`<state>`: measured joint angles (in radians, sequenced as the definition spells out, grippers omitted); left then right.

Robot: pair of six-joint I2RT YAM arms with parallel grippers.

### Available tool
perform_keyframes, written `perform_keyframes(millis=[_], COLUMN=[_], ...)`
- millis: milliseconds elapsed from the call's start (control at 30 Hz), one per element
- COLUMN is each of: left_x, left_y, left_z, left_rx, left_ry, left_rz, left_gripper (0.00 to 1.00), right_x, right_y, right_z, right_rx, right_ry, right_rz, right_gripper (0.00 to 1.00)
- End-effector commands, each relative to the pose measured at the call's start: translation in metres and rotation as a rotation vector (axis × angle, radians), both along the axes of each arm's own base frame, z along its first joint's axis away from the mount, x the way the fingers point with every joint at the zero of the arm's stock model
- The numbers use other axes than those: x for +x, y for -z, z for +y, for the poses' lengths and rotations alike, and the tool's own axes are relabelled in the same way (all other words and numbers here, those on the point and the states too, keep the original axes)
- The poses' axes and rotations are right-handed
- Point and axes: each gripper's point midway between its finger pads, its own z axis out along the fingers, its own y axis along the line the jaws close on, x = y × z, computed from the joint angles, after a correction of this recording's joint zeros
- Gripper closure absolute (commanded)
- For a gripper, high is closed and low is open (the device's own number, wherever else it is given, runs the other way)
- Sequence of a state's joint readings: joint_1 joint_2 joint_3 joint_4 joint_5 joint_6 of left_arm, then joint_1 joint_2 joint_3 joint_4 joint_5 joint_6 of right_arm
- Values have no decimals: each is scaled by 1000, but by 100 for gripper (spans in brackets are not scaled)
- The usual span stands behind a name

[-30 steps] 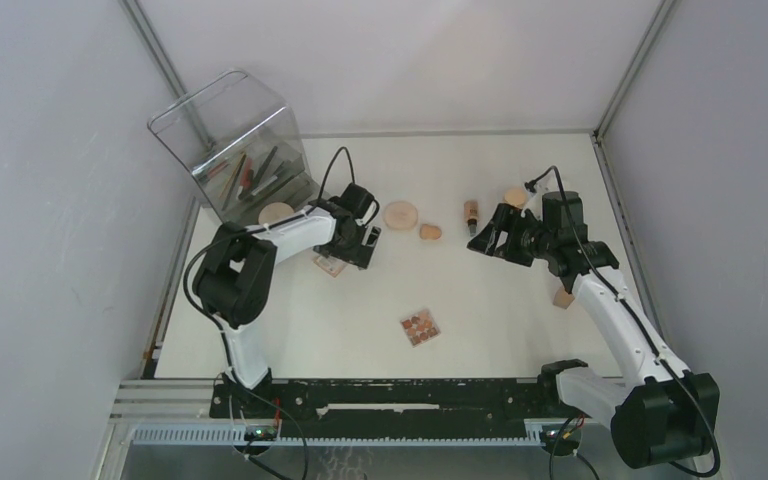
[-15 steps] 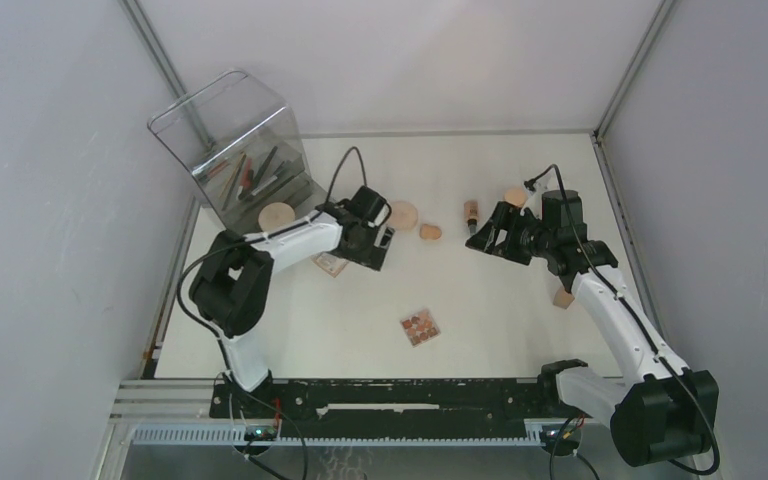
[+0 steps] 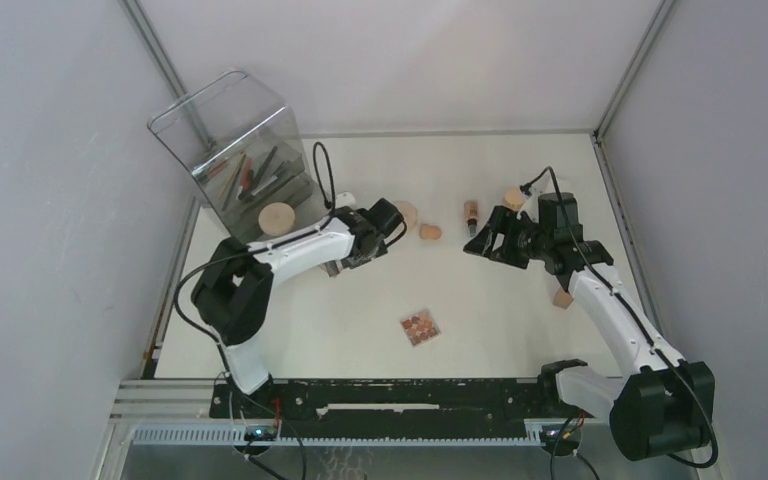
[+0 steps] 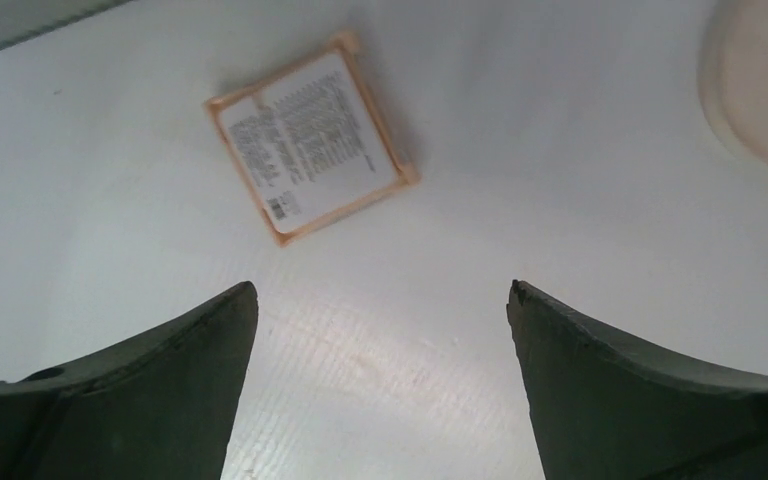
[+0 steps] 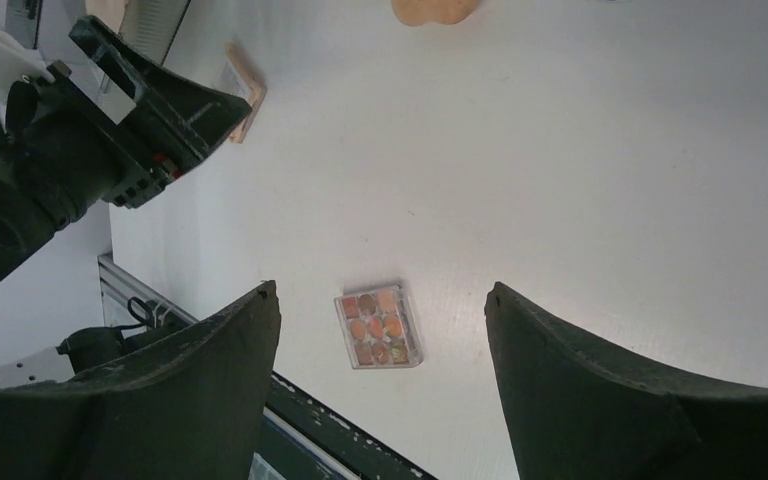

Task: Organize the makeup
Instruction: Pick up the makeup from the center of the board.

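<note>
My left gripper [image 3: 370, 243] hangs open and empty above the table. Just past its fingers [image 4: 160, 390] a square palette [image 4: 310, 150] lies label side up, and a round peach powder disc [image 4: 760, 80] shows at the upper right. In the top view that disc [image 3: 406, 213] is partly behind the left wrist. My right gripper [image 3: 482, 238] is open and empty too, near a tan bottle [image 3: 471, 211]. Below it lies a clear palette of colour pans [image 5: 378, 327]. A beige sponge [image 3: 430, 232] sits between the two grippers.
The clear organizer box [image 3: 210, 120] stands at the back left with brushes and pencils [image 3: 255, 175] in it and a peach disc [image 3: 278, 215] at its front. A peach piece [image 3: 513, 197] and a sponge [image 3: 562, 298] lie by the right arm.
My left gripper has risen and turned, its fingers now tilted toward the label-side palette, opening a little wider. The right arm has barely shifted.
</note>
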<state>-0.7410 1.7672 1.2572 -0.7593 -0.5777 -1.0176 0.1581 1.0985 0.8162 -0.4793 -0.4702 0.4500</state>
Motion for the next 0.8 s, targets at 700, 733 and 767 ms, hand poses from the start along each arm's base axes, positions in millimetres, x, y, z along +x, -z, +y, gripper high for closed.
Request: perform_keyframes(millis=[700, 733, 767], left_x=[11, 13, 14], left_y=[34, 33, 33], left_z=[53, 52, 51], left_rx=[-65, -64, -60], left_ry=[-558, -546, -539], left_rz=[-62, -64, -65], left_gripper=[0, 0, 0], right_x=[-18, -19, -19], right_y=[-15, -14, -13], right_z=[14, 15, 16], right_rx=[12, 9, 7], right_ry=[-108, -110, -112], right_rz=[-44, -41, -38], right_gripper=[18, 18, 18])
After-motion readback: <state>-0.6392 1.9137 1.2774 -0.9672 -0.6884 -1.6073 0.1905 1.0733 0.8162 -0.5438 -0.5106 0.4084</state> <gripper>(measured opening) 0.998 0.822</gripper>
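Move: The makeup palette, lying label side up, is about 5 cm to the left gripper's left, 3 cm ahead and 6 cm below. The clear organizer's middle stands some 13 cm farther left of the palette and 9 cm farther out; the round pad lies about 14 cm to the palette's right and 9 cm farther out. From the right gripper the palette is roughly 28 cm left, 6 cm ahead and 15 cm down. Bring the left gripper about 6 cm to the left and let it sink some 4 cm towards the palette, most of the drop coming in the later part, while twisting it about 35 degrees counter-clockwise to line up with the palette. Keep the fingers wide open, without closing on it. Ease the empty right gripper back about 2 cm. ##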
